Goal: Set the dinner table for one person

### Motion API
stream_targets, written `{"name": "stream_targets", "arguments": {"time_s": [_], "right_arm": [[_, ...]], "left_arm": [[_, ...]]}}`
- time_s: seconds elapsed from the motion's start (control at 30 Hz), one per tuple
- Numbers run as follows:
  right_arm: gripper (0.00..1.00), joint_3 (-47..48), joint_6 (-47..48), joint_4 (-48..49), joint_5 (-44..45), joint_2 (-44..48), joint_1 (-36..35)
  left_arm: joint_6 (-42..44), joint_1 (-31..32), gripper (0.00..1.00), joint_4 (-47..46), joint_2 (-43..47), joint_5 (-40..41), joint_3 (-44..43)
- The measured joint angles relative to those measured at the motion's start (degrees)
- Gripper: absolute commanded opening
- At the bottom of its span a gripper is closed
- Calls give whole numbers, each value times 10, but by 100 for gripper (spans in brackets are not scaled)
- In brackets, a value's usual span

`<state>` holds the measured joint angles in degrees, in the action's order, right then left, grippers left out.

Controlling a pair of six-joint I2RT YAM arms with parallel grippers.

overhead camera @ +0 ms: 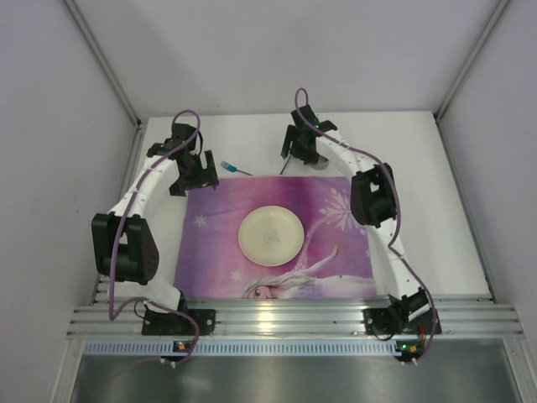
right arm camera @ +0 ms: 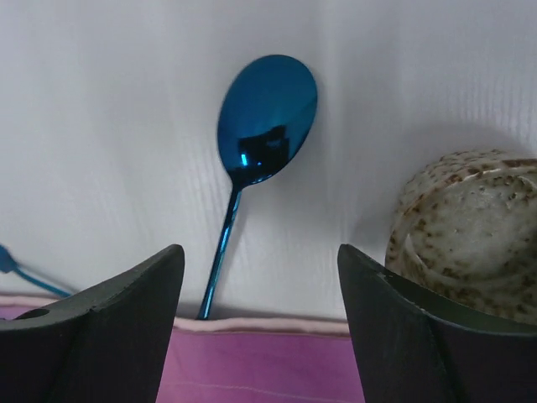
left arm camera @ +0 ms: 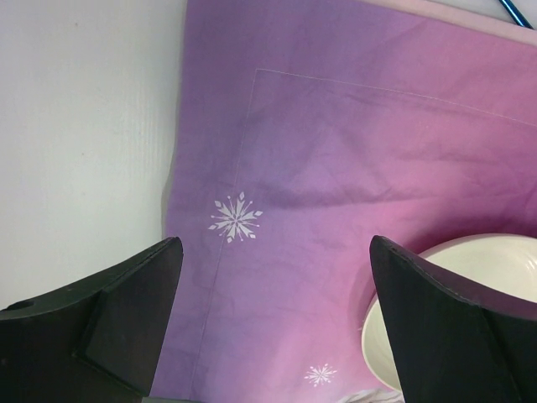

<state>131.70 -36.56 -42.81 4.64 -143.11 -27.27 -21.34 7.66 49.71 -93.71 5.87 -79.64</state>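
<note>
The dinner table is a white top with a purple snowflake mat on it and a cream plate at the mat's middle. My right gripper is open above the mat's far edge, nothing between its fingers. Just beyond it lies a blue spoon, its handle end reaching the mat's hem. To the right of the spoon sits a speckled cup, mouth up. My left gripper hangs open over the mat's far left part, with the plate by its right finger.
A second blue utensil lies on the white top between the two grippers, beyond the mat's far edge. A ribbed aluminium rail runs along the near edge. Grey walls close in the left, right and far sides.
</note>
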Motion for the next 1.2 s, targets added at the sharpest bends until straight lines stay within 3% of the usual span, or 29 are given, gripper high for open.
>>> {"name": "stream_targets", "arguments": {"time_s": [0.27, 0.43, 0.6, 0.73, 0.9, 1.03, 1.2], "right_arm": [[70, 16, -2, 11, -16, -16, 2], [60, 28, -5, 16, -18, -26, 1], [58, 58, -6, 20, -9, -54, -1], [33, 99, 1, 19, 10, -80, -7], [19, 127, 16, 17, 26, -103, -15], [0, 144, 31, 13, 37, -113, -19], [0, 149, 45, 11, 46, -113, -24]], "left_arm": [[-7, 0, 99, 3, 0, 10, 0], [-13, 0, 99, 6, -3, 14, -2], [-16, 0, 99, 10, -10, 16, -2], [-20, 0, 99, 10, -12, 23, -2], [-26, 0, 99, 11, -14, 28, -2], [-29, 0, 99, 9, -14, 30, 4], [-34, 0, 99, 10, -14, 30, 14]]}}
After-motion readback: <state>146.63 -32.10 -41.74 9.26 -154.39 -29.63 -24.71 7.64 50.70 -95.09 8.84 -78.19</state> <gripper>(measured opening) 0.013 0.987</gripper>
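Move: From the right hand, open and low over the table, the spoon's neck lies about 3 cm ahead, 3 cm to the left and 2 cm below. The cup stands some 8 cm to the hand's right and 2 cm ahead; the fork lies about 22 cm to its left and 2 cm back. The cloth's far edge runs about 5 cm straight behind. From the left hand, the spoon's neck is roughly 19 cm ahead, 27 cm right and 10 cm below. Forward and left in short, slow steps, about 3 cm each way, the right hand works in over the spoon's neck, away from the cup; after a brief dip and rise it settles some 2 cm lower than it began. The fingers shut from about three-quarters open, mostly in the second half, and pinch the spoon just below its bowl while the fingertips tilt slightly outward. ##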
